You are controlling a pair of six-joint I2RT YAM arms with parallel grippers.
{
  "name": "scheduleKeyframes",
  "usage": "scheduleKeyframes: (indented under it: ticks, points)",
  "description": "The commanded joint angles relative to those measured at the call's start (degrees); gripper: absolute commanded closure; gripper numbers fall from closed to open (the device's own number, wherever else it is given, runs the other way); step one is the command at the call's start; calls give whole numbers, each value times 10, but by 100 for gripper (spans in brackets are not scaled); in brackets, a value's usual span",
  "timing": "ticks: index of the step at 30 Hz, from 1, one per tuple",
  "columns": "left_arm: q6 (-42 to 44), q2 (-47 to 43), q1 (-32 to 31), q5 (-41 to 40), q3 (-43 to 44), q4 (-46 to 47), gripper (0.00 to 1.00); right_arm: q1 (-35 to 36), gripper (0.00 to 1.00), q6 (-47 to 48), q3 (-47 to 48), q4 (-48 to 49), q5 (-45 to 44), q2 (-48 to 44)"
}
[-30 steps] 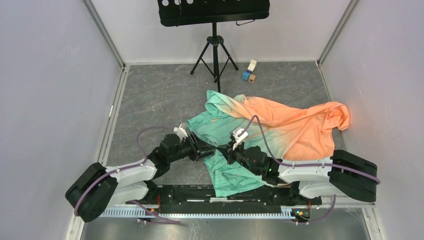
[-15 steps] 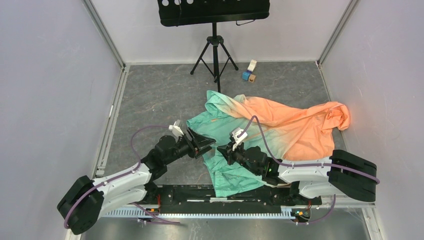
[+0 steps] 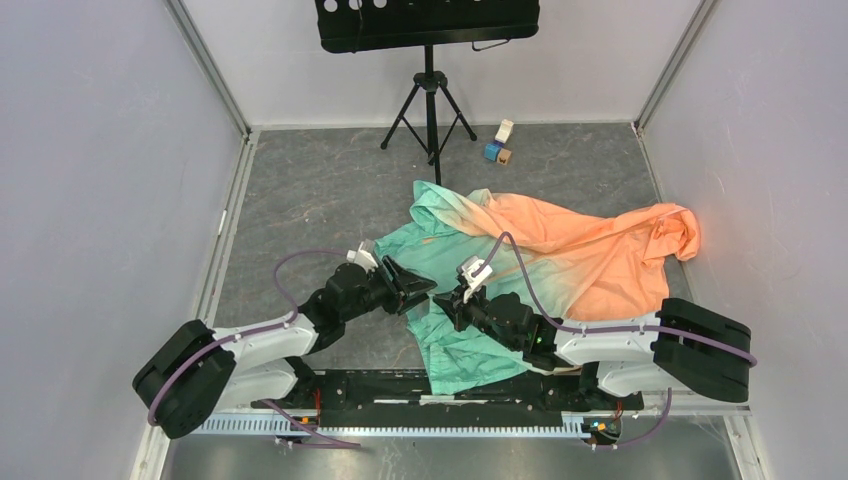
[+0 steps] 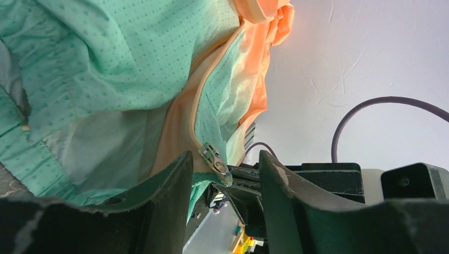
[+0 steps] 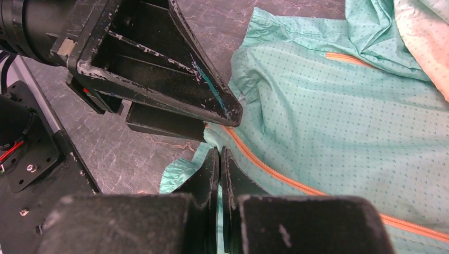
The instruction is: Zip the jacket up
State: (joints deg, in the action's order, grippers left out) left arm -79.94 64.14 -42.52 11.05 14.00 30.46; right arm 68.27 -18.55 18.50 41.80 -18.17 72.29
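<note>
The jacket [image 3: 560, 255] lies crumpled on the grey floor, mint green near the arms and peach-orange to the right. My right gripper [image 3: 441, 303] is shut on its green bottom edge, beside the orange zipper line [image 5: 275, 174]; a strip of fabric shows between the pressed fingers [image 5: 212, 169]. My left gripper [image 3: 426, 289] faces it from the left with its jaws apart. The metal zipper slider [image 4: 213, 157] hangs between the left fingers [image 4: 174, 180], touching neither. The tips of the right gripper [image 4: 249, 177] show dark just behind the slider.
A music stand's tripod [image 3: 430, 100] stands at the back centre, with small coloured blocks [image 3: 499, 146] to its right. Grey walls close in both sides. The black base rail [image 3: 400, 385] runs along the near edge under the arms.
The left arm drew back a little to the left with wider jaws, then returned to the jacket's edge with the jaws closing but still slightly wider than at first. The right arm kept its grip and did not move.
</note>
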Motion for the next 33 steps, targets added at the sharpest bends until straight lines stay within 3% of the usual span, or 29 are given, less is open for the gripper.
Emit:
scheduleKeyframes:
  ticks: [1,6,10,14,15,16,19,23,29,33]
  points:
    - [-4,-1,-4,-9,21,30,46,3,100,10,-1,32,8,3]
    - [0,9,-4,-8,28,24,52,3,100,11,-3,34,9,3]
    - [1,10,-7,-10,25,25,63,3,100,12,-2,35,9,5]
    - [24,4,-8,-13,15,37,94,3,100,16,-2,30,15,6]
    - [42,0,-8,-14,10,43,98,4,100,17,-1,20,17,2]
    - [66,-3,-8,-13,4,61,98,3,97,21,1,4,19,-2]
    - [181,-15,-7,7,-16,112,98,-2,74,46,6,-54,26,-34]
    - [343,-19,-8,50,-13,68,98,-62,59,98,9,-134,157,-83]
    - [478,-13,-7,170,-65,222,98,-190,50,180,60,-241,422,-93]
    - [534,-19,-8,227,-69,256,98,-246,43,193,79,-214,598,-66]
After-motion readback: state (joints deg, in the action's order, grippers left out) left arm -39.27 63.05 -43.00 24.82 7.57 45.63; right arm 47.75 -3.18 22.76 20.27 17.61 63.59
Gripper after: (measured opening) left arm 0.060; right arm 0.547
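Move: The zipper slider stands almost between the left hand's open fingertips, about 1 cm to the hand's right and level with it. The right hand already pinches the jacket's hem beside it, so from there the slider lies roughly 2 cm left and 1 cm ahead. The small pocket zip is some 10 cm straight ahead of the left hand and about 6 cm lower; the near sleeve cuff is about 20 cm back and 3 cm right, some 8 cm lower. The zipper slider gets pinched as the left fingers shut on it almost in place; the left hand then draws it back about 4 cm, rolling some 45 degrees about its own fingers. Meanwhile the right fingers open, let go of the hem and move off right about 3.5 cm and slightly forward, the wrist turning counter-clockwise. ##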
